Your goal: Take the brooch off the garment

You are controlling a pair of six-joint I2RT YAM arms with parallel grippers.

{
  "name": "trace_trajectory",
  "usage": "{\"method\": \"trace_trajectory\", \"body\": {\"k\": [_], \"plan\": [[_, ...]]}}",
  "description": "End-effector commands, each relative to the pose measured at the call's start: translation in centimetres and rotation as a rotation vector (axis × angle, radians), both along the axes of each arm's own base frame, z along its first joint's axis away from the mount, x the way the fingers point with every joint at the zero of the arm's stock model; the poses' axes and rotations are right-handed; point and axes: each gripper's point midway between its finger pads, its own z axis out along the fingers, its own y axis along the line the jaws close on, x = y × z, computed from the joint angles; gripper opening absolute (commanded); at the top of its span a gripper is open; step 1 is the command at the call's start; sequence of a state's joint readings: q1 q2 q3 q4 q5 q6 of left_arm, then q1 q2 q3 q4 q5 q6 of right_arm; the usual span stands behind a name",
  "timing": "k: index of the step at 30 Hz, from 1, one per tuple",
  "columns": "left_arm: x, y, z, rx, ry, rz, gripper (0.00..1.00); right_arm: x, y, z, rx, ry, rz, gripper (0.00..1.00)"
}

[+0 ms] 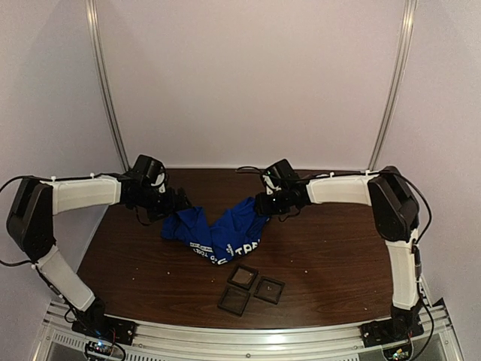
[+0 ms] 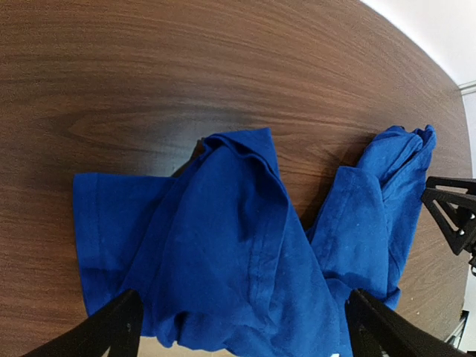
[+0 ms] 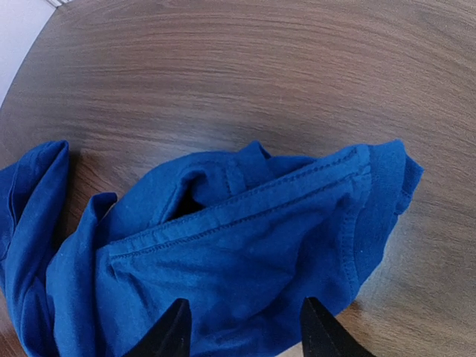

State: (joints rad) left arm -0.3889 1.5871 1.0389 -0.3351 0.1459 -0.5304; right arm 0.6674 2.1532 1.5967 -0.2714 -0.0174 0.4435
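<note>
The garment, a royal-blue T-shirt with white lettering along its near edge, lies crumpled in the middle of the dark wooden table. The brooch is hidden in every view. My left gripper hangs open just above the shirt's left folds, its fingers wide apart on either side of them. My right gripper is over the shirt's right end. Its fingers stand part-way in, with a gap between them, and sit over plain fabric without pinching it. From above, the left gripper and right gripper flank the shirt's far edge.
Three small black square trays sit on the table just in front of the shirt. The right arm's black fingers show at the right edge of the left wrist view. White walls and two metal rails stand behind the table.
</note>
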Motion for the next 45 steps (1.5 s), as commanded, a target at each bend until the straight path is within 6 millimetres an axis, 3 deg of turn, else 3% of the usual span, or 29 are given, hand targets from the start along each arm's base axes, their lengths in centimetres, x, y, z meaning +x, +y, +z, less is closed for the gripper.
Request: {"method": "trace_trajectory", "body": {"k": [1, 7, 9, 12, 17, 18, 19, 22, 24, 26, 29, 33, 37, 41, 45], "plan": [[0.4, -0.6, -0.5, 0.010, 0.017, -0.002, 0.97, 0.6, 0.8, 0.1, 0.033, -0.002, 0.018, 0.48], [0.7, -0.3, -2.2, 0.045, 0.059, 0.016, 0.90, 1.0, 1.1, -0.8, 0.043, 0.014, 0.016, 0.46], [0.6, -0.4, -2.9, 0.045, 0.085, 0.017, 0.86, 1.0, 1.2, -0.9, 0.052, 0.014, 0.017, 0.38], [0.2, -0.6, -3.6, 0.026, 0.108, 0.019, 0.70, 1.1, 1.3, -1.0, 0.072, 0.022, 0.018, 0.26], [-0.3, -0.4, -3.4, 0.015, 0.109, 0.032, 0.11, 1.6, 1.3, 0.0, 0.129, 0.024, 0.000, 0.00], [-0.3, -0.3, -3.1, 0.013, 0.099, 0.037, 0.02, 1.7, 1.2, 0.5, 0.138, 0.018, -0.005, 0.00], [-0.3, -0.1, -2.5, 0.011, 0.084, 0.043, 0.00, 1.9, 1.0, 1.2, 0.148, 0.008, -0.011, 0.00], [0.0, 0.7, 0.4, 0.028, 0.012, 0.066, 0.00, 2.6, -0.4, 5.0, 0.212, -0.046, -0.049, 0.00], [0.2, 1.7, 3.4, 0.057, -0.061, 0.092, 0.00, 2.8, -2.3, 9.0, 0.258, -0.113, -0.087, 0.00], [0.4, 3.6, 7.2, 0.093, -0.151, 0.142, 0.00, 2.9, -4.4, 13.2, 0.288, -0.190, -0.129, 0.00], [-0.4, 5.9, 14.5, 0.049, -0.309, 0.197, 0.00, 2.4, -7.9, 20.2, 0.285, -0.348, -0.200, 0.00], [-2.9, 8.9, 23.2, -0.026, -0.527, 0.237, 0.00, -0.5, -12.5, 29.6, 0.286, -0.569, -0.289, 0.00], [-6.3, 9.7, 29.6, -0.112, -0.689, 0.193, 0.00, -4.3, -16.4, 37.0, 0.324, -0.769, -0.343, 0.00], [-8.6, 9.6, 32.6, -0.166, -0.737, 0.145, 0.00, -7.1, -19.2, 41.0, 0.337, -0.866, -0.395, 0.00], [-8.7, 9.5, 31.4, -0.184, -0.718, 0.148, 0.00, -8.6, -20.7, 41.6, 0.348, -0.911, -0.431, 0.00]]}}
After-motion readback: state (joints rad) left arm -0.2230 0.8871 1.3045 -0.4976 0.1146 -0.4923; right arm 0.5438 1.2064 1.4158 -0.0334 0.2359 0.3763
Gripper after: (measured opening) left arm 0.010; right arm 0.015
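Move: The garment's left end lies about 4 cm below the open left gripper and some 2 cm back of it; its right end is right under the half-closed right gripper, only about 2 cm down. The nearest black frame sits about 19 cm back and 14 cm to the right of the left gripper. A second frame is 22 cm back of the right gripper and 1 cm to its right. The brooch can't be seen. Lower the left gripper about 4 cm onto the garment's left end and the right one barely 1 cm onto its right end, and shut both to pinch the cloth. Then sweep both up fast, roughly 40 cm, tilting the fingers up some 50 degrees, drawing them apart (left gripper left, right gripper farther right) and, late in the lift, back. ##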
